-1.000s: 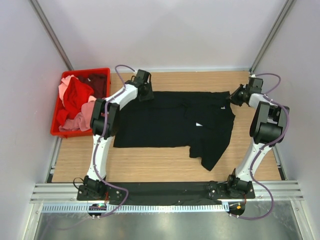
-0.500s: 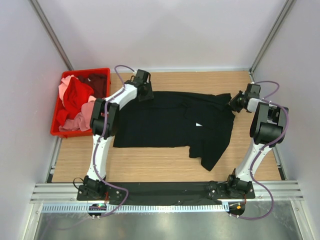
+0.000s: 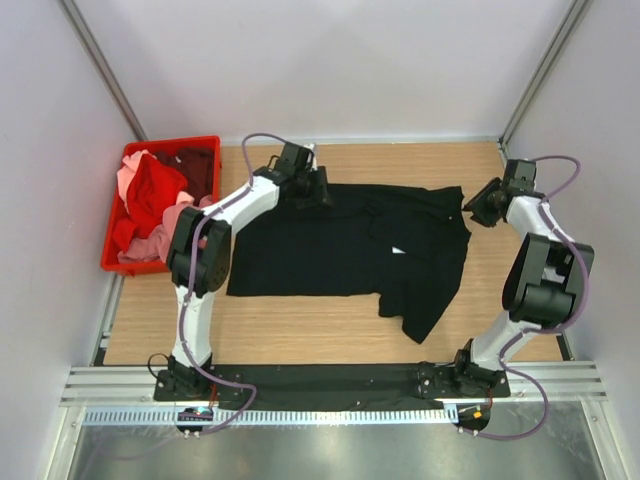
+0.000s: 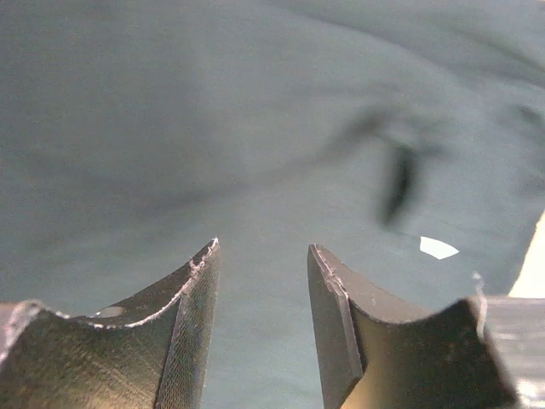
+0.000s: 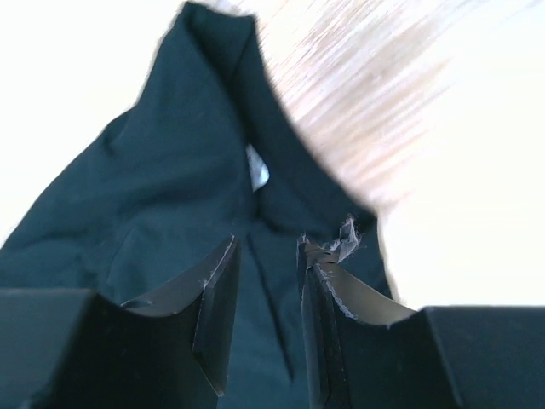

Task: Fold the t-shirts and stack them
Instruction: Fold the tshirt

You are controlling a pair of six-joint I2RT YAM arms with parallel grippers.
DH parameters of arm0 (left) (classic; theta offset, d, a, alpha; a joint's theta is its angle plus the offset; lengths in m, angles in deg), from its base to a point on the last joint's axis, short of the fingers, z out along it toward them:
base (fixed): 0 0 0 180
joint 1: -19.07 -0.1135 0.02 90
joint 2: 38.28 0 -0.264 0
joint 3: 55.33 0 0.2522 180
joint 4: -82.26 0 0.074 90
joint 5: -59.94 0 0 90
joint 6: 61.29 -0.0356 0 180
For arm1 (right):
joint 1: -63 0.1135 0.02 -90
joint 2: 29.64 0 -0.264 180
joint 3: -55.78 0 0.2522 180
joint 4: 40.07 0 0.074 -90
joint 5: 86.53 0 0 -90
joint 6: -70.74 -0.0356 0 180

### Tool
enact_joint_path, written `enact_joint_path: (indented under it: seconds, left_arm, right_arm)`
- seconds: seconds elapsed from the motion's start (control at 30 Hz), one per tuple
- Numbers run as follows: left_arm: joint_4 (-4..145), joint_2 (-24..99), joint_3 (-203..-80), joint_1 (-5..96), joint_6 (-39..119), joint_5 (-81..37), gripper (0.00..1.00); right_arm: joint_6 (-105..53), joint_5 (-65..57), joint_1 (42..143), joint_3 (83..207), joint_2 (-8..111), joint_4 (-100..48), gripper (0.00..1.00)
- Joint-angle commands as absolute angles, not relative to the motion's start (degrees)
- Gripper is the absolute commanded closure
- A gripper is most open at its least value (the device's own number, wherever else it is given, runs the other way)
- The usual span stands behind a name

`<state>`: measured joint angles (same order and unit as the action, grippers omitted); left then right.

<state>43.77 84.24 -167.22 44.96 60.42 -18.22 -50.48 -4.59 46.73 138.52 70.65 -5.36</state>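
A black t-shirt (image 3: 340, 250) lies spread on the wooden table (image 3: 300, 325), one sleeve hanging toward the near side, a small white label (image 3: 398, 250) on it. My left gripper (image 3: 318, 188) hovers over the shirt's far edge; in the left wrist view it (image 4: 260, 251) is open, with only black cloth (image 4: 255, 128) below and the label (image 4: 438, 248) to the right. My right gripper (image 3: 478, 208) is at the shirt's far right corner. In the right wrist view it (image 5: 268, 247) is open above the cloth (image 5: 170, 187).
A red plastic crate (image 3: 170, 143) stands at the far left of the table. It holds crumpled red (image 3: 155, 185), pink (image 3: 170, 225) and dark maroon (image 3: 197, 168) shirts. Metal frame posts rise at both back corners, and white walls close in the sides.
My right gripper has opened and let go of the shirt's far right corner, pulling back slightly to the right. My left gripper has slid right along the shirt's far edge.
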Motion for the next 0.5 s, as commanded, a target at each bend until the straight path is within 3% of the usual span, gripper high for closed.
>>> enact_joint_path:
  seconds: [0.0, 0.47]
  left_arm:
    - [50.83, 79.15, -165.34, 49.56, 62.11, -12.84, 0.53]
    - [57.33, 86.61, -164.98, 58.09, 62.55, -9.67, 0.53]
  right_arm:
    - [-50.46, -2.16, 48.06, 135.56, 63.79, -0.74, 0.6]
    - [-50.37, -1.02, 60.18, 123.16, 59.21, -3.98, 0.62]
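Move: The folded flap's inner corner on the t-shirt lies about 12 cm back and 13 cm right of the left hand, some 6 cm below; the white print patch is 16 cm back and 21 right. From the right hand, the flap's outer lower corner lies roughly 13 cm back, 11 left and 6 below; the patch is 11 back and 21 left, the t-shirt's far right corner 7 ahead and 2 left. Both open hands arc back and together about 13 cm over the t-shirt, rising briefly, then sinking towards the flap. ##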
